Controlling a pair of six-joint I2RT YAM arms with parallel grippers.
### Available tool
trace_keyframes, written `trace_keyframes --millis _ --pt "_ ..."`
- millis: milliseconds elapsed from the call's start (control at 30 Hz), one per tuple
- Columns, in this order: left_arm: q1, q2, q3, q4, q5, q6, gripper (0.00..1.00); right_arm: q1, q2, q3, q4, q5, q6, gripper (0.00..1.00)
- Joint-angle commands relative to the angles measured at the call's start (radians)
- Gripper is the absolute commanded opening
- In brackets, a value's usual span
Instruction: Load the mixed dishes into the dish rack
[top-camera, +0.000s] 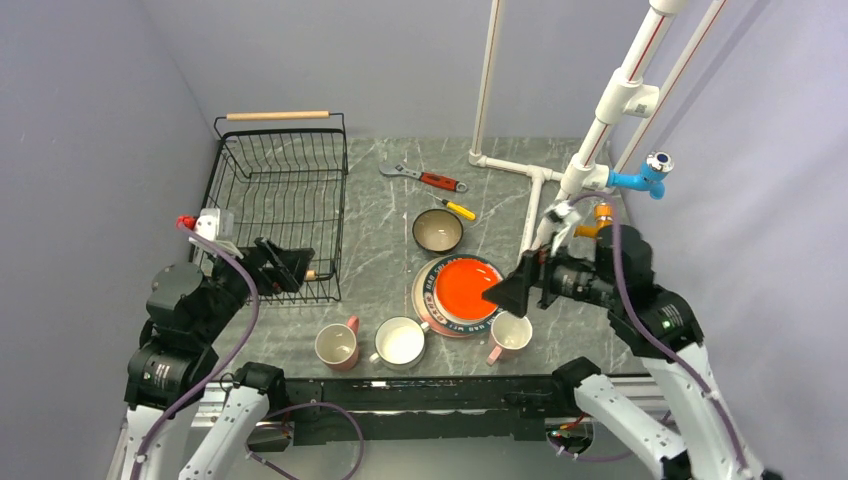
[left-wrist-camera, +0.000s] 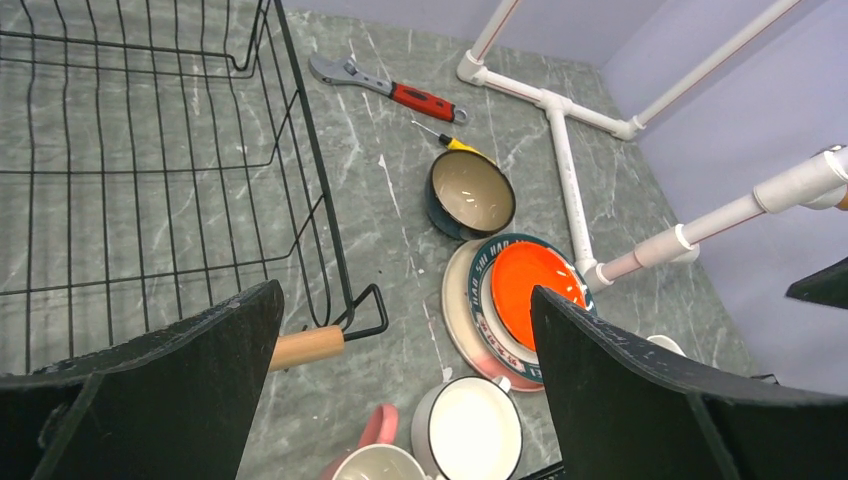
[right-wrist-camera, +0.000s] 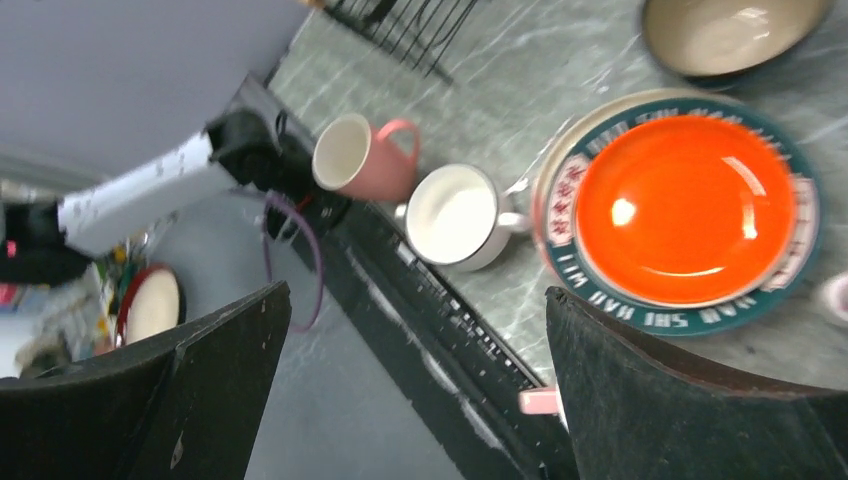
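Note:
The black wire dish rack (top-camera: 283, 190) stands at the back left and holds nothing. My left gripper (top-camera: 288, 268) hovers open over its near right corner, next to the wooden handle (left-wrist-camera: 305, 347). The orange-red plate (top-camera: 465, 285) lies on the lettered-rim plate (top-camera: 428, 292), with the teal bowl (top-camera: 437, 230) behind them. Along the front edge stand a pink mug (top-camera: 336, 345), the white mug (top-camera: 400, 341) and a second pink mug (top-camera: 511, 335). My right gripper (top-camera: 512, 288) hangs open above the plates' right edge and that second mug, nothing between its fingers.
A red-handled wrench (top-camera: 425, 178) and a yellow-handled screwdriver (top-camera: 455, 208) lie behind the bowl. A white pipe frame (top-camera: 535, 190) rises at the back right, close to my right arm. The mugs stand close to the table's front edge.

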Motion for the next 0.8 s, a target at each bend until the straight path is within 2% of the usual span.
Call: trace_keyframes --millis 0,67,133,167,267,367,467,533,767 --pt "0.003 0.034 -0.014 0.073 0.056 -0.03 0.99 0.37 0.102 -0.021 0.1 0.308 0.097 1.0" --pt "0.003 0.046 -0.01 0.065 0.066 -0.028 0.99 0.654 0.174 0.014 0.06 0.67 0.163 1.0" --pt "0.005 0.056 0.0 0.045 0.068 -0.018 0.99 0.838 0.273 0.073 -0.012 0.923 0.222 1.0" --pt "0.004 0.059 0.001 0.037 0.068 -0.011 0.99 0.887 0.334 0.105 -0.051 0.987 0.251 1.0" --pt "0.004 0.052 -0.005 0.017 0.064 0.001 0.99 0.912 0.493 0.173 -0.173 1.135 0.398 1.0" --pt "0.004 0.038 -0.007 -0.005 0.053 0.011 0.99 0.912 0.582 0.204 -0.306 1.289 0.63 1.0" --pt "0.004 0.02 -0.012 -0.027 0.032 0.007 0.99 0.912 0.598 0.2 -0.45 1.375 0.932 1.0" --pt "0.004 0.01 -0.018 -0.037 0.02 0.003 0.99 0.913 0.573 0.156 -0.501 1.38 1.117 1.0" --pt "0.004 0.026 -0.006 -0.109 -0.082 -0.036 0.99 0.892 0.404 -0.065 -0.508 1.287 1.509 1.0"
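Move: Behind and below the open right hand stands the right-hand pink mug, about 4 cm back, 5 cm to the right and some 26 cm down. The plate stack with the orange dish on top lies roughly 4 cm ahead and 4 cm left of the hand, the white mug about 5 cm back and 17 cm left, both far below. From the left hand that pink mug is some 40 cm right, 8 cm back and 29 cm down. Sinking some 14 cm towards the right-hand pink mug, the empty right hand first sweeps about 10 cm left and a little back, then swings forward and right again, ending almost under its start. The wrist turns clockwise about 50 degrees, bringing the leftward fingers to point forward and steeply down, still wide open. The left hand dips about 2 cm, open. ##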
